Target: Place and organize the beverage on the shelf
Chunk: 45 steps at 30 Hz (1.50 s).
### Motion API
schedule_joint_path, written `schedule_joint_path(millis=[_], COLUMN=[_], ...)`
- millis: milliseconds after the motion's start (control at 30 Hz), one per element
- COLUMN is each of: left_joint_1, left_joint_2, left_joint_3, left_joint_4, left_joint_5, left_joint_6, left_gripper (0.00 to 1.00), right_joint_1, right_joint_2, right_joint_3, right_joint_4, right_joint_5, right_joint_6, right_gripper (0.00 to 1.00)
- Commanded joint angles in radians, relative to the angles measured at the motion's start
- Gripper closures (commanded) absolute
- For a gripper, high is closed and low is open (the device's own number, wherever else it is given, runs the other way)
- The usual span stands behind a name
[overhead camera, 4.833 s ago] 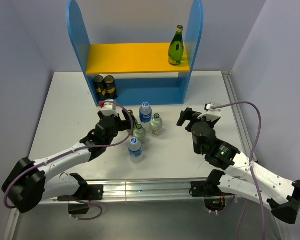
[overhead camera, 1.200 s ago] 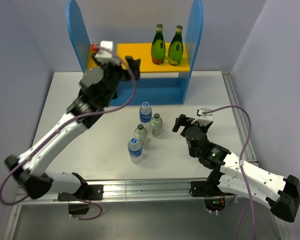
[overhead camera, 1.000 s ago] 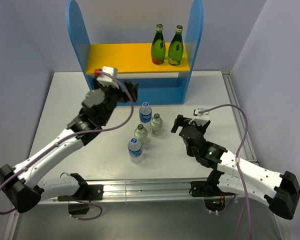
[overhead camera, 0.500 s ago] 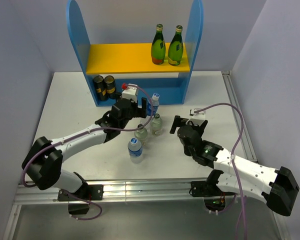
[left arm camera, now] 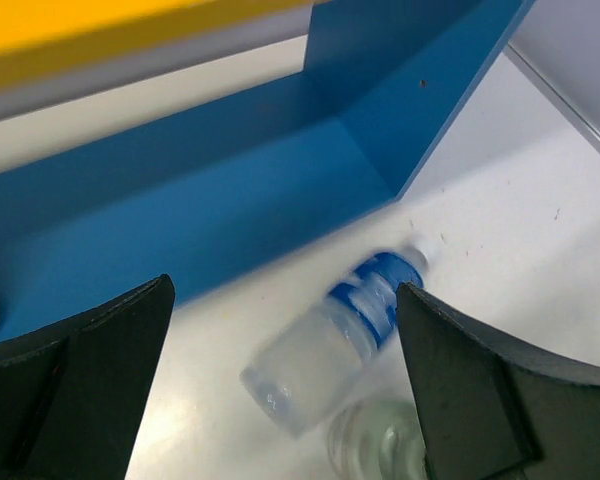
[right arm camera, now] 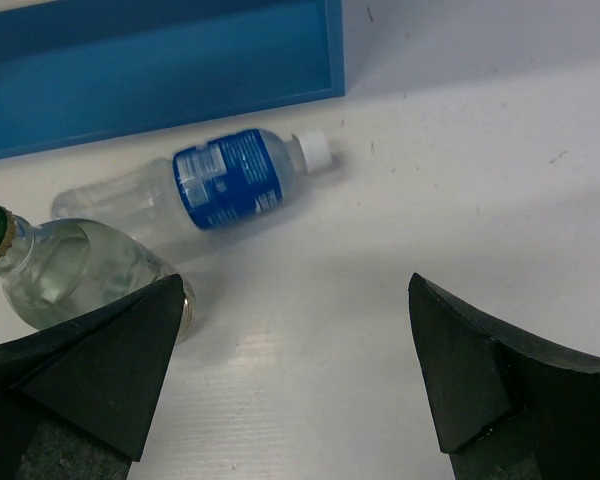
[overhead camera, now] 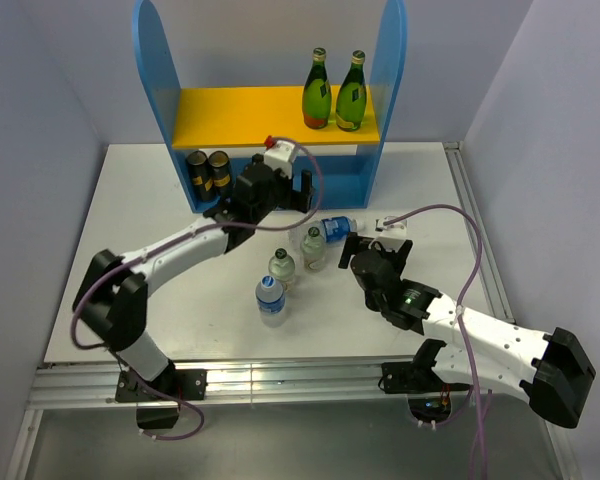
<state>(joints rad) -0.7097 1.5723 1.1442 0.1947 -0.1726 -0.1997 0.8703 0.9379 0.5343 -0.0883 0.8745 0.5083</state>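
Observation:
The shelf [overhead camera: 250,115] stands at the back, and two green bottles [overhead camera: 318,90] [overhead camera: 352,92] are upright on its yellow board. A clear blue-label bottle [overhead camera: 332,228] [left arm camera: 330,340] [right arm camera: 210,185] lies on its side on the table in front of the shelf's blue base [left arm camera: 180,230]. Two short clear bottles [overhead camera: 312,248] [overhead camera: 280,268] and a second blue-label bottle [overhead camera: 269,298] stand upright nearby. My left gripper [overhead camera: 302,188] [left arm camera: 285,300] hovers open above the fallen bottle, holding nothing. On the other side my right gripper [overhead camera: 352,245] [right arm camera: 295,290] is open and empty just right of it, beside a short bottle [right arm camera: 70,275].
Two black-and-gold cans [overhead camera: 207,174] stand at the left end of the shelf's lower level. The shelf's tall blue right panel [overhead camera: 388,90] rises close behind the fallen bottle. A metal rail [overhead camera: 470,230] runs along the table's right edge.
The blue-label bottle beside my left gripper has toppled and now lies on its side. My left gripper has moved right and toward the shelf. The right gripper has edged closer to the bottles.

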Motion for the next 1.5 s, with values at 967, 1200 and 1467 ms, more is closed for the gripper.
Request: schedule_joint_path(millis=[967,1200,1467], left_joint_1=[-0.065,-0.094,-0.096], left_joint_2=[0.387,0.394,0.474], left_joint_3=[0.367,0.361,0.46], left_joint_4=[-0.439,-0.371,-0.389], left_joint_5=[0.389,0.3,0.177], left_joint_6=[0.316,0.304,0.333], left_gripper=[0.03,0.03,0.02], right_joint_1=[-0.014,-0.016,-0.016], right_joint_2=[-0.022,-0.027,-0.036], right_joint_3=[0.016,0.015,0.01], right_joint_4=[0.032,0.033,0.039], right_joint_5=[0.014,0.008,-0.005], right_joint_6=[0.022,0.022,0.024], right_gripper=[0.0,0.0,0.0])
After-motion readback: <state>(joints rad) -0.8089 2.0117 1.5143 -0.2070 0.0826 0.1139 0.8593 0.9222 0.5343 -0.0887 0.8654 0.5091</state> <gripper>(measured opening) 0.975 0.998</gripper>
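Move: The blue-label water bottle lies on its side about 7 cm to the right of the left hand, nearly level with it in reach and some 19 cm below. A clear bottle stands about 7 cm back and 3 cm right of that hand, a second clear one 12 cm back and 4 cm left, both roughly 14 cm lower. From the right hand the lying bottle is about 13 cm ahead, 8 cm left and 12 cm down. Towards the lying blue-label bottle the left hand first swings about 6 cm forward and to the right, then draws back some 11 cm while sinking steeply, before easing slightly forward, low by the label. It ends about 14 cm lower and 9 cm farther right, turned some 30 degrees clockwise with its left side rolled up, fingers still wide open. ##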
